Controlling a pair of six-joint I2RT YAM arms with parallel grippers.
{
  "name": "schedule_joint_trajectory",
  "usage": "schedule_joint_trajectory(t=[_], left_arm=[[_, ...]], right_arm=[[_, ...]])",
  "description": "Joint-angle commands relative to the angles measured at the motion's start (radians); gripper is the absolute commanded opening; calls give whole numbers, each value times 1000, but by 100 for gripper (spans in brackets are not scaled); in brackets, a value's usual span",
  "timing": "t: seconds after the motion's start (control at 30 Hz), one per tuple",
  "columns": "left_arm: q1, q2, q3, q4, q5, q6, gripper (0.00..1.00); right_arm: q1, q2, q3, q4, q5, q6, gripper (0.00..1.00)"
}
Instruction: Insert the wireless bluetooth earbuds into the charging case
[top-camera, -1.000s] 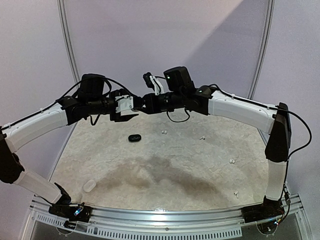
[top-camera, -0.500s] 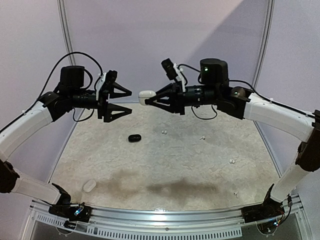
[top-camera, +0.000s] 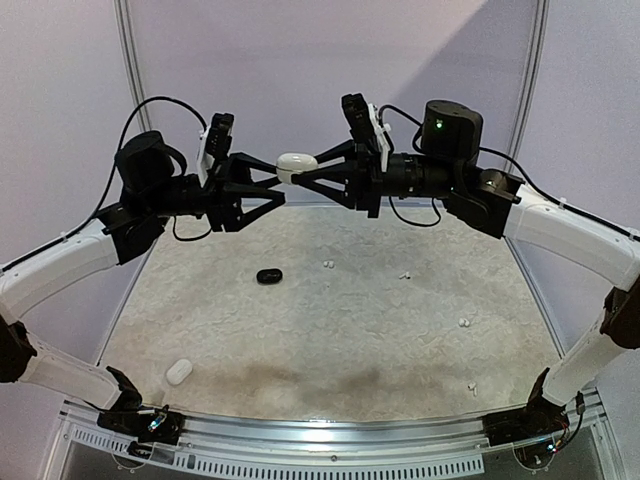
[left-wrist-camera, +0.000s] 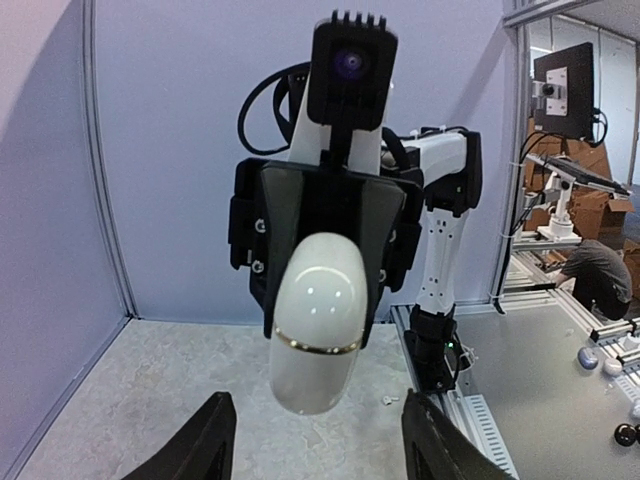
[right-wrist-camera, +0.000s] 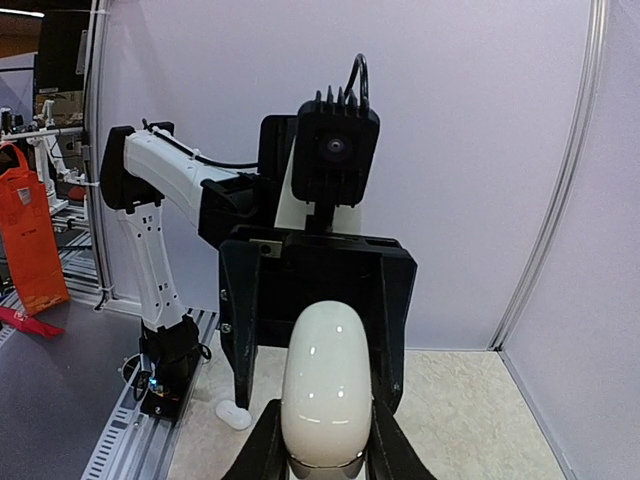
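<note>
A white charging case (top-camera: 296, 166), closed and with a gold seam, hangs high over the table. My right gripper (top-camera: 303, 172) is shut on one end of it. My left gripper (top-camera: 279, 184) faces it, open, its fingers (left-wrist-camera: 205, 440) flanking the case's free end (left-wrist-camera: 318, 320) with a gap on each side. In the right wrist view the case (right-wrist-camera: 325, 385) sits pinched between my right fingers (right-wrist-camera: 262, 450). Tiny white earbuds lie loose on the mat (top-camera: 328, 265), (top-camera: 404, 275), (top-camera: 463, 323).
A black case (top-camera: 269, 276) lies on the mat at the back left. Another white case (top-camera: 179, 372) rests near the front left corner. One more white bud (top-camera: 472, 386) is by the right arm's base. Purple walls enclose the table.
Both grippers have risen. Half a second ago they stood apart; the left gripper has since moved right, and its open fingers now flank the case's free end. The right gripper kept its hold.
</note>
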Motion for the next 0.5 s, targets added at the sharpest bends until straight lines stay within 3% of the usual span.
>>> schedule_joint_trajectory(t=[0.0, 0.13, 0.23, 0.37, 0.47], left_arm=[[-32, 20, -20, 83, -26, -53, 55], [-40, 25, -20, 101, -24, -47, 45], [-48, 28, -20, 99, -23, -28, 31], [-53, 36, -14, 106, -19, -26, 29], [-55, 40, -7, 106, -18, -23, 19]], right_arm=[[12, 11, -3, 3, 24, -30, 0], [15, 12, -4, -13, 38, -30, 0], [16, 13, -4, -15, 50, -30, 0], [16, 18, -2, -22, 57, -35, 0], [16, 19, -6, -25, 60, -39, 0]])
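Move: The white charging case, pinched in the right hand's fingers, has its middle about 3 cm to the left hand's right, level fore-and-aft and some 2 cm higher. The black case lies on the table about 15 cm ahead of the left hand, 7 cm to its left and 40 cm below; the nearest white earbud pair is some 19 cm ahead, 8 cm to its right and 41 cm below. From the right hand, the white case's middle is about 1 cm left and 1 cm up, in line fore-and-aft. Easing about 1 cm to the right and barely half a centimetre up, the left hand closes its part-open fingers by more than half of their gap, one on each side of the near end of the white charging case. Whether the pads already bear on the case can't be made out. The right hand stays put and keeps its pinch on the case. ##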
